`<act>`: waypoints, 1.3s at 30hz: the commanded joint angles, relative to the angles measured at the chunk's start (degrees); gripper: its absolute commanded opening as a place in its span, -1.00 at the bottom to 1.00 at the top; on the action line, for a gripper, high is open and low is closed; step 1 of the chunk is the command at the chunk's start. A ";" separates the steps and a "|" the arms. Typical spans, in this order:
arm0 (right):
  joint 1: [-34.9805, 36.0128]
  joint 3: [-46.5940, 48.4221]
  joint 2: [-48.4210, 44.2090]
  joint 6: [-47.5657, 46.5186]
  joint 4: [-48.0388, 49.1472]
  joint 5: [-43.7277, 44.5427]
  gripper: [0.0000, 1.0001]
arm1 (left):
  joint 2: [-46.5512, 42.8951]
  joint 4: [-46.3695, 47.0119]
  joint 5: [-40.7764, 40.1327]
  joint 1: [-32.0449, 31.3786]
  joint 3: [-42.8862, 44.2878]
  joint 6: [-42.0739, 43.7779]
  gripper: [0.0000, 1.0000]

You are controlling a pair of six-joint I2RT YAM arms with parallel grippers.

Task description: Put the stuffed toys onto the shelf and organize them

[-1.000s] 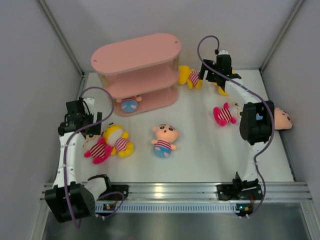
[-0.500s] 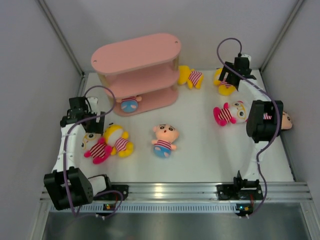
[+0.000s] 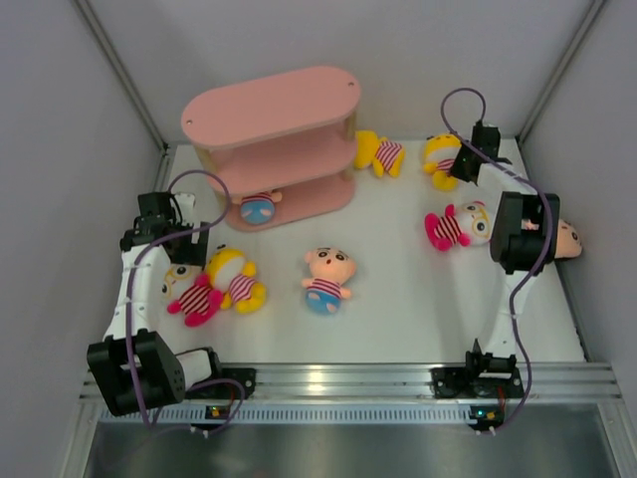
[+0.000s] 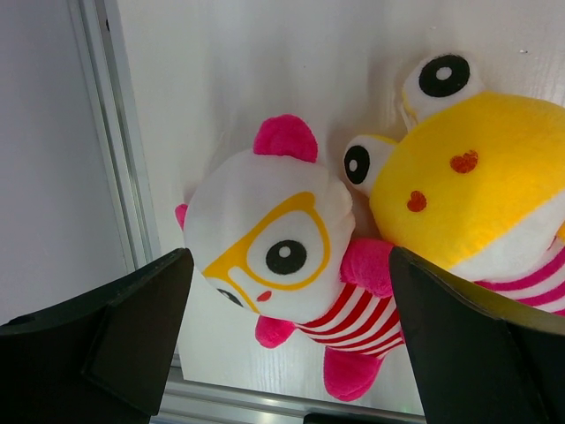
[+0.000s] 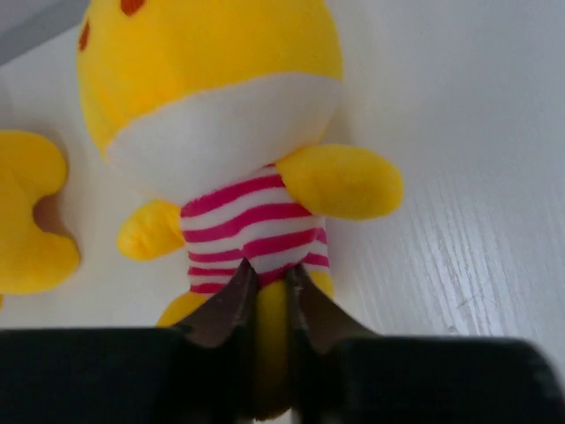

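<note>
The pink shelf (image 3: 271,112) stands at the back left, with one blue-bottomed toy (image 3: 258,208) on its lowest board. My right gripper (image 3: 466,161) (image 5: 271,284) is shut on a leg of a yellow stuffed toy (image 3: 441,157) (image 5: 221,106) lying at the back right. Over a white-faced pink toy (image 4: 278,243) (image 3: 194,297) beside a yellow toy (image 4: 477,177) (image 3: 235,276), my left gripper (image 3: 165,235) (image 4: 290,265) hangs open, touching neither. More toys lie loose: a yellow one (image 3: 379,153) by the shelf, a pink one (image 3: 454,225), and a peach-faced one (image 3: 328,274) mid-table.
Another peach-faced toy (image 3: 563,238) lies at the right wall, partly behind my right arm's elbow (image 3: 518,234). Grey walls close in the white table on three sides. A metal rail (image 3: 348,378) runs along the near edge. The shelf's top board and middle board carry nothing.
My right gripper swung from beside the shelf over to the back-right yellow toy, came down and shut on its leg. The left arm shifted slightly, still open.
</note>
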 commanded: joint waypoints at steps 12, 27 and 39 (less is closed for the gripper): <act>2.91 12.85 -22.64 -0.35 -5.37 -7.81 -1.00 | -3.31 1.12 1.16 0.19 0.88 -0.65 0.98; 29.71 43.53 -13.08 5.44 -8.55 -4.40 -1.00 | -6.83 1.12 2.22 0.19 -2.46 -0.12 0.97; 34.12 34.60 -12.01 12.13 -4.34 -6.23 -1.00 | -7.27 1.21 2.30 0.10 -4.21 0.14 0.97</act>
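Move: The yellow toy lies right at the right hand with its lower body between the fingertips, its middle about 4 cm ahead and 2 cm left. Its place, the right part of the shelf's top board, is roughly 38 cm left, 7 cm back and 27 cm up. A second yellow toy lies some 22 cm left and 3 cm ahead; the pink-and-white toy about 17 cm back and 2 cm left. From the left hand the first yellow toy is some 34 cm ahead, 69 cm right and 8 cm down. Upward first, once the right fingers have closed the rest of the way on the yellow toy's lower body: a fast lift of about 44 cm, swinging left and a little back past the second yellow toy to the shelf, some 35 cm left in all, then sinking about 9 cm towards the top board. The fingers tip up and turn counter-clockwise on the way, then dip slightly; the pinch is kept. ##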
